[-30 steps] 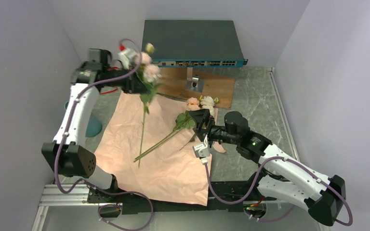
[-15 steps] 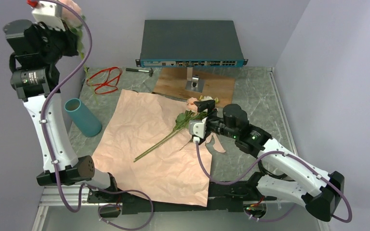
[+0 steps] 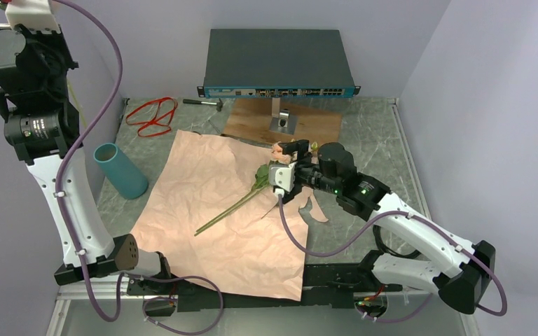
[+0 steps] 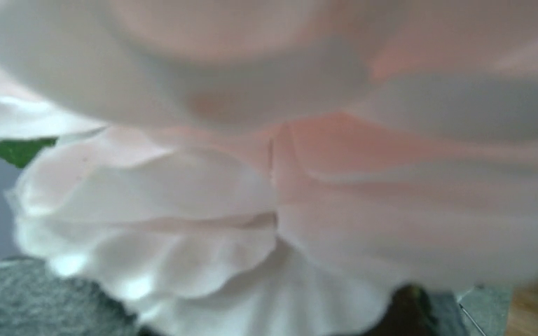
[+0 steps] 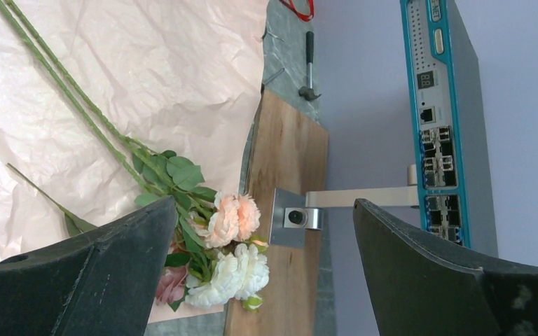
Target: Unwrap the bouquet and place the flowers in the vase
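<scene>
The bouquet is undone: its pink paper (image 3: 210, 210) lies spread flat on the table. Two long-stemmed flowers (image 3: 252, 189) rest on it, with peach and cream blooms (image 5: 235, 245) at the paper's far right corner. My right gripper (image 3: 291, 155) hovers open well above those blooms (image 3: 280, 149), and in the right wrist view its gripper (image 5: 264, 210) holds nothing. The teal vase (image 3: 120, 170) stands left of the paper. My left arm (image 3: 31, 105) is raised high at the far left, its gripper at the overhead view's top edge. Pale pink and white petals of a flower (image 4: 266, 175) fill the left wrist view and hide the fingers.
A network switch (image 3: 280, 59) sits at the back. In front of it lies a wooden board (image 3: 301, 129) with a metal bracket (image 3: 278, 120). A red ribbon (image 3: 153, 115) and a small hammer (image 3: 203, 102) lie at the back left. Walls close in on both sides.
My left arm has swung up and to the left, carrying a flower from above the paper to high over the table's left edge. My right gripper has edged closer to the blooms.
</scene>
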Controlling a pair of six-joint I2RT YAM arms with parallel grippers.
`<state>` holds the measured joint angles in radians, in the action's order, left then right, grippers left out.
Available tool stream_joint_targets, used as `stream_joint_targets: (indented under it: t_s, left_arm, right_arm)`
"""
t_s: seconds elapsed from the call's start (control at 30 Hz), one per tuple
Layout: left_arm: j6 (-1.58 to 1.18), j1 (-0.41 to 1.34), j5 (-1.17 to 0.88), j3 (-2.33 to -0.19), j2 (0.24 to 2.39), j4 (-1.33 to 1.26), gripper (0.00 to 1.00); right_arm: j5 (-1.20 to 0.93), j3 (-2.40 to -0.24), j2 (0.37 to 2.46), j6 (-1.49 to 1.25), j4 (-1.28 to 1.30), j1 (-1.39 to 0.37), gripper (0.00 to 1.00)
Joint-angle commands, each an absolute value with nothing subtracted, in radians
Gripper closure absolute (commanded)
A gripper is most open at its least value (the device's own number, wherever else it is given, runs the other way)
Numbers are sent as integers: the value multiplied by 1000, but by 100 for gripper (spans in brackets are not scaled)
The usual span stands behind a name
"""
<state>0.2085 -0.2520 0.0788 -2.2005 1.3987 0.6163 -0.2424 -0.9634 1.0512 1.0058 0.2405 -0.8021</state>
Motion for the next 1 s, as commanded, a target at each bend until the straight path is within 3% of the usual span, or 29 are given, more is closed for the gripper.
stream_joint_targets:
  t_s: [0.0,0.2,0.77,0.97]
  left_arm:
    - [91,-289,134,-2207,1385,558,99]
    - [15,-372,138,-2189,1410,555,100]
    - [-47,-428,82,-1837,1324,459,100]
    - [-62,-428,83,-1704,1322,457,92]
  right_arm:
    - [-290,-1031,1073,1013,244,-807,0]
    - [-299,-1082,1105,1025,270,-808,0]
    - [-292,-1071,1083,1013,297,-808,0]
    - [-280,-1067,1080,949,292,-809,0]
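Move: The left hand holds a flower by its head, stem hanging. The vase it is bound for stands almost beneath, about 3 cm back, 4 cm left and some 47 cm below to its middle. The red ribbon lies about 25 cm ahead, 2 cm left on the table; the wrapping paper's middle is 14 cm back and 30 cm right. From the idle right hand the vase is about 50 cm left, 5 cm ahead and 16 cm lower. Still pinching the flower just under its bloom, the left hand first slides some 5 cm left at height, then sinks about 14 cm, steadily, towards the vase while easing a little farther left and forward. The wrist rolls about 20 degrees, its left side dropping, and the fingers tip slightly down and swing a little left; they stay shut. ##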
